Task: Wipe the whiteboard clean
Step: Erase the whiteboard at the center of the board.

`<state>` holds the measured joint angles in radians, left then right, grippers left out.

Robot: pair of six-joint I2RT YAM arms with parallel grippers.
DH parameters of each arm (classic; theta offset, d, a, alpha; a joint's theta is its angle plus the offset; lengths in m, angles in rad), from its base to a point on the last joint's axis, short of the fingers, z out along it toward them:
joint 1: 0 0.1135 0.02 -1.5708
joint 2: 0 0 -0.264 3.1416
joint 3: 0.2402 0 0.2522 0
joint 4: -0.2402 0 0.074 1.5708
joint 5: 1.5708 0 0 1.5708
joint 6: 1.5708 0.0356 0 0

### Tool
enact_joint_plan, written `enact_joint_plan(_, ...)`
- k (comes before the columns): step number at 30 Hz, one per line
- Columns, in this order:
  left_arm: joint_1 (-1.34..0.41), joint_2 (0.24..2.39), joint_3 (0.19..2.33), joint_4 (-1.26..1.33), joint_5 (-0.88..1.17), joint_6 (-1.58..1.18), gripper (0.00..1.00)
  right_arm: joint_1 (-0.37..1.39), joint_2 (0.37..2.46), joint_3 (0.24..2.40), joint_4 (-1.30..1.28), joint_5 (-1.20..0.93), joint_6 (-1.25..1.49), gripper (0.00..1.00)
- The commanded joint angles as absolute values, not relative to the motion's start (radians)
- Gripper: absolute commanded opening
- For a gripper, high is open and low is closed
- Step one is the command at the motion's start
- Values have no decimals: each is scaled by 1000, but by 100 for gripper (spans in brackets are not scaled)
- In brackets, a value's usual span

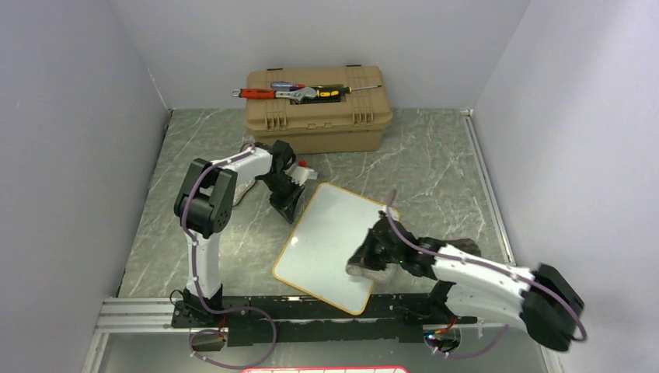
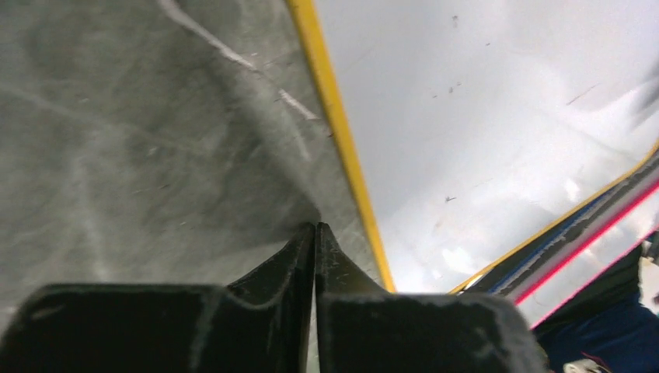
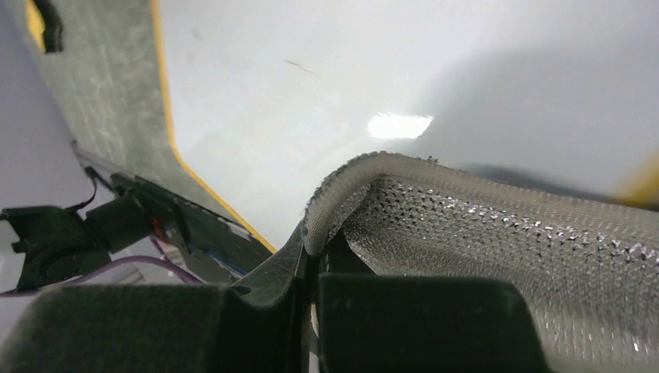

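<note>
The whiteboard lies flat on the marble table, white with a yellow rim, turned diagonally. Its surface looks nearly blank, with only faint specks in the left wrist view and the right wrist view. My right gripper is shut on a grey mesh cloth and holds it on the board's near right part. My left gripper is shut and empty, its tips down on the table just outside the board's left rim.
A tan toolbox stands at the back with a wrench and screwdrivers on its lid. A small red and white object lies by the left arm's wrist. Grey walls close in both sides. A black rail runs along the near edge.
</note>
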<state>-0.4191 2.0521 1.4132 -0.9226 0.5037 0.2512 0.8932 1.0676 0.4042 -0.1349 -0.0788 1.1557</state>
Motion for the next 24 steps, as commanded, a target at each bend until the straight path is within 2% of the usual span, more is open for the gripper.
enact_joint_plan(1, -406, 1993, 1438, -891, 416, 299, 14, 862, 807, 384, -652, 134, 1293, 0)
enact_joint_plan(3, -407, 1973, 1441, -896, 421, 297, 25, 839, 748, 397, -834, 230, 1357, 0)
enact_joint_plan(5, -407, 1958, 1438, -897, 430, 295, 32, 819, 738, 409, -906, 274, 1378, 0)
enact_joint_plan(16, -433, 1996, 1347, -865, 486, 281, 50, 796, 1099, 414, -624, 258, 1288, 0)
enact_joint_plan(24, -420, 2024, 1384, -843, 461, 263, 51, 700, 1247, 462, -378, 231, 1173, 0)
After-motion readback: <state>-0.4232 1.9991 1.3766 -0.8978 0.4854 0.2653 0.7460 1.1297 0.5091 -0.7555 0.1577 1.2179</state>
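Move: The right hand holds the gray mesh pad over the board's near right part; the bare table it goes to lies about 12 cm to its right, 2 cm back and 5 cm below. From that hand the whiteboard's middle is some 6 cm ahead and 5 cm left, 5 cm below. From the left hand, the whiteboard's middle is roughly 13 cm right and 7 cm back, just below; another gray pad lies 13 cm left, 9 cm ahead. Carry the mesh pad right with the right gripper, about 12 cm off across the board's right edge, then sink some 5 cm to the bare table beside it, keeping the grip and rolling the wrist about 30 degrees until the fingers point nearly straight down. Meanwhile open the left fingers from nearly shut to half wide beside the board's left edge, easing slightly forward-left and back. ##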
